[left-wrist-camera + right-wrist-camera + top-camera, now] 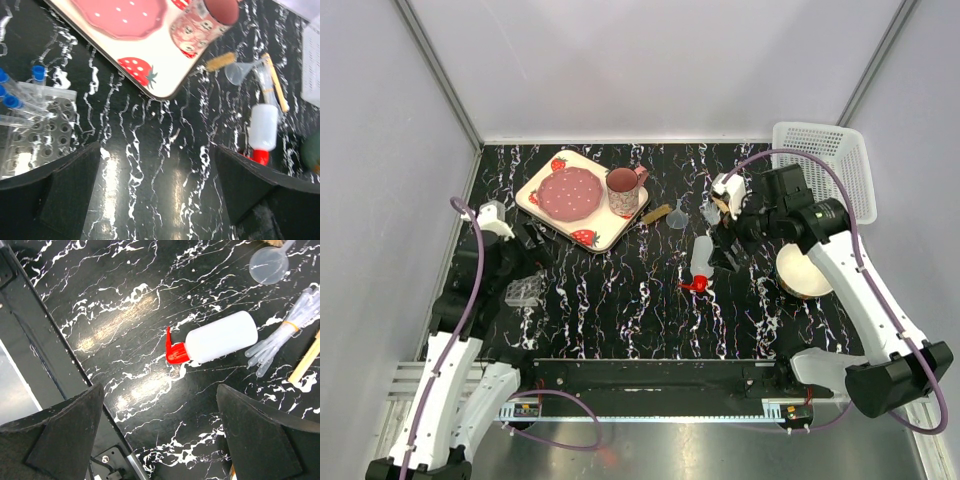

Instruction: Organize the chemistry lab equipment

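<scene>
The clear tube rack (523,291) stands at the left of the table and holds blue-capped tubes (15,100) at its far end (35,130). My left gripper (535,245) hovers open just behind the rack with only bare tabletop between its fingers (157,195). The red-capped squeeze bottle (700,262) lies on its side mid-table (220,342). My right gripper (725,250) is open beside it, holding nothing (160,435). Behind the bottle lie a clear funnel (677,215), a banded bundle of droppers (285,335) and a wooden-handled tool (655,214).
A strawberry-print tray (545,215) with a pink plate and a mug (623,192) sits at the back left. A white basket (825,170) stands at the back right, with a cream bowl (805,270) in front of it under the right arm.
</scene>
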Robot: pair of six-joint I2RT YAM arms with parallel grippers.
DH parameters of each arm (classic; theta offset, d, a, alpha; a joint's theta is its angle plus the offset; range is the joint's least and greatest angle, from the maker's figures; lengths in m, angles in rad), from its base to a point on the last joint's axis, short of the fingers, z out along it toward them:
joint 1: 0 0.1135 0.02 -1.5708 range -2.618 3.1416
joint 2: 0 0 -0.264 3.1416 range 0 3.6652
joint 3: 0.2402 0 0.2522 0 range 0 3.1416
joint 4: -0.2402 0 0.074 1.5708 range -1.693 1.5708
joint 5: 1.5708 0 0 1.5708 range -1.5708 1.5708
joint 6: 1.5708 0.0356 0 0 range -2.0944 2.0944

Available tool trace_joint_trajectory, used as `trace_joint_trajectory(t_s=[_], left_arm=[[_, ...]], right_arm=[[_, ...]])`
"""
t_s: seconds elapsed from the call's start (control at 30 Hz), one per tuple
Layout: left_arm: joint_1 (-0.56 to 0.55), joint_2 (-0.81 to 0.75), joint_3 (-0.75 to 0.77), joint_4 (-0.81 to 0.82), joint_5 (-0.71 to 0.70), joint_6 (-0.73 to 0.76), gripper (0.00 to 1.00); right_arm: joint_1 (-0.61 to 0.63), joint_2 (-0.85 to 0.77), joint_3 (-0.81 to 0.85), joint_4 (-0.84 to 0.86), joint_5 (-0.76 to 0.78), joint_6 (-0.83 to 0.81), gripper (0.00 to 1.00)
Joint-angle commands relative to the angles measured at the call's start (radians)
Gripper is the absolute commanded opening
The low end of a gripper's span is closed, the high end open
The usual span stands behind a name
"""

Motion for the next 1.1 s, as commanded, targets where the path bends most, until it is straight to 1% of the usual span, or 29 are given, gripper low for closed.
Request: trace_joint_trajectory(t_s=[0.0, 0.13, 0.27, 0.4, 0.5, 0.6, 0.63, 0.73, 0.77, 0.8, 0.9, 0.93, 0.97, 1.0, 1.03, 1.07], left_arm=[[0.004, -0.036, -0.02, 0.03, 0.202, 0.012, 0.99], [0.004, -0.05, -0.043, 0.045, 0.284, 0.021, 0.99], [0.004, -0.073, -0.083, 0.068, 0.327, 0.02, 0.99], [0.004, -0.102, -0.114, 0.092, 0.377, 0.021, 0.99], [0.006, -0.121, -0.132, 0.1, 0.399, 0.029, 0.99], [0.006, -0.142, -0.149, 0.121, 0.419, 0.03, 0.99], [0.004, -0.145, -0.152, 0.125, 0.421, 0.03, 0.99], [0.004, -0.145, -0.157, 0.132, 0.427, 0.035, 0.99], [0.006, -0.145, -0.157, 0.132, 0.431, 0.038, 0.99], [0.006, -0.144, -0.155, 0.134, 0.433, 0.038, 0.99], [0.004, -0.147, -0.157, 0.135, 0.433, 0.038, 0.99], [0.004, -0.148, -0.157, 0.135, 0.433, 0.037, 0.99], [0.004, -0.151, -0.158, 0.135, 0.431, 0.037, 0.99], [0.006, -0.153, -0.158, 0.137, 0.431, 0.037, 0.99], [0.004, -0.153, -0.16, 0.137, 0.431, 0.037, 0.99], [0.006, -0.153, -0.16, 0.137, 0.433, 0.037, 0.99]], right_arm=[[-0.023, 0.012, 0.063, -0.005, 0.033, 0.1, 1.0], [-0.065, 0.044, 0.072, -0.008, 0.036, 0.149, 1.0], [-0.158, 0.062, 0.063, -0.004, 0.02, 0.187, 1.0], [-0.221, 0.096, 0.037, 0.006, -0.023, 0.224, 1.0], [-0.227, 0.142, -0.002, 0.035, -0.085, 0.259, 1.0], [-0.227, 0.211, -0.035, 0.079, -0.198, 0.308, 1.0], [-0.226, 0.234, -0.042, 0.1, -0.262, 0.328, 1.0], [-0.226, 0.341, -0.037, 0.137, -0.35, 0.383, 1.0], [-0.226, 0.39, -0.035, 0.15, -0.35, 0.404, 1.0], [-0.226, 0.415, -0.034, 0.176, -0.346, 0.42, 1.0], [-0.227, 0.485, -0.014, 0.223, -0.234, 0.485, 1.0], [-0.224, 0.505, -0.014, 0.243, -0.139, 0.55, 1.0], [-0.221, 0.51, -0.019, 0.266, -0.101, 0.589, 0.99], [-0.218, 0.516, -0.026, 0.313, -0.064, 0.671, 1.0], [-0.207, 0.531, -0.046, 0.329, 0.017, 0.709, 1.0], [-0.177, 0.541, -0.054, 0.341, 0.051, 0.732, 1.0]])
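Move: From the right hand, the white squeeze bottle with the red cap lies about 7 cm ahead, 4 cm to the left and some 20 cm below. On the table, the plastic pipettes lie about 10 cm beyond the bottle and 5 cm to its right; the funnel stands 13 cm beyond and 7 cm left of it. From the left hand, the bottle is about 42 cm right, 4 cm ahead and 19 cm down. Open right hand sinks some 13 cm and forward, turning clockwise, towards the squeeze bottle; left drifts right and back. ##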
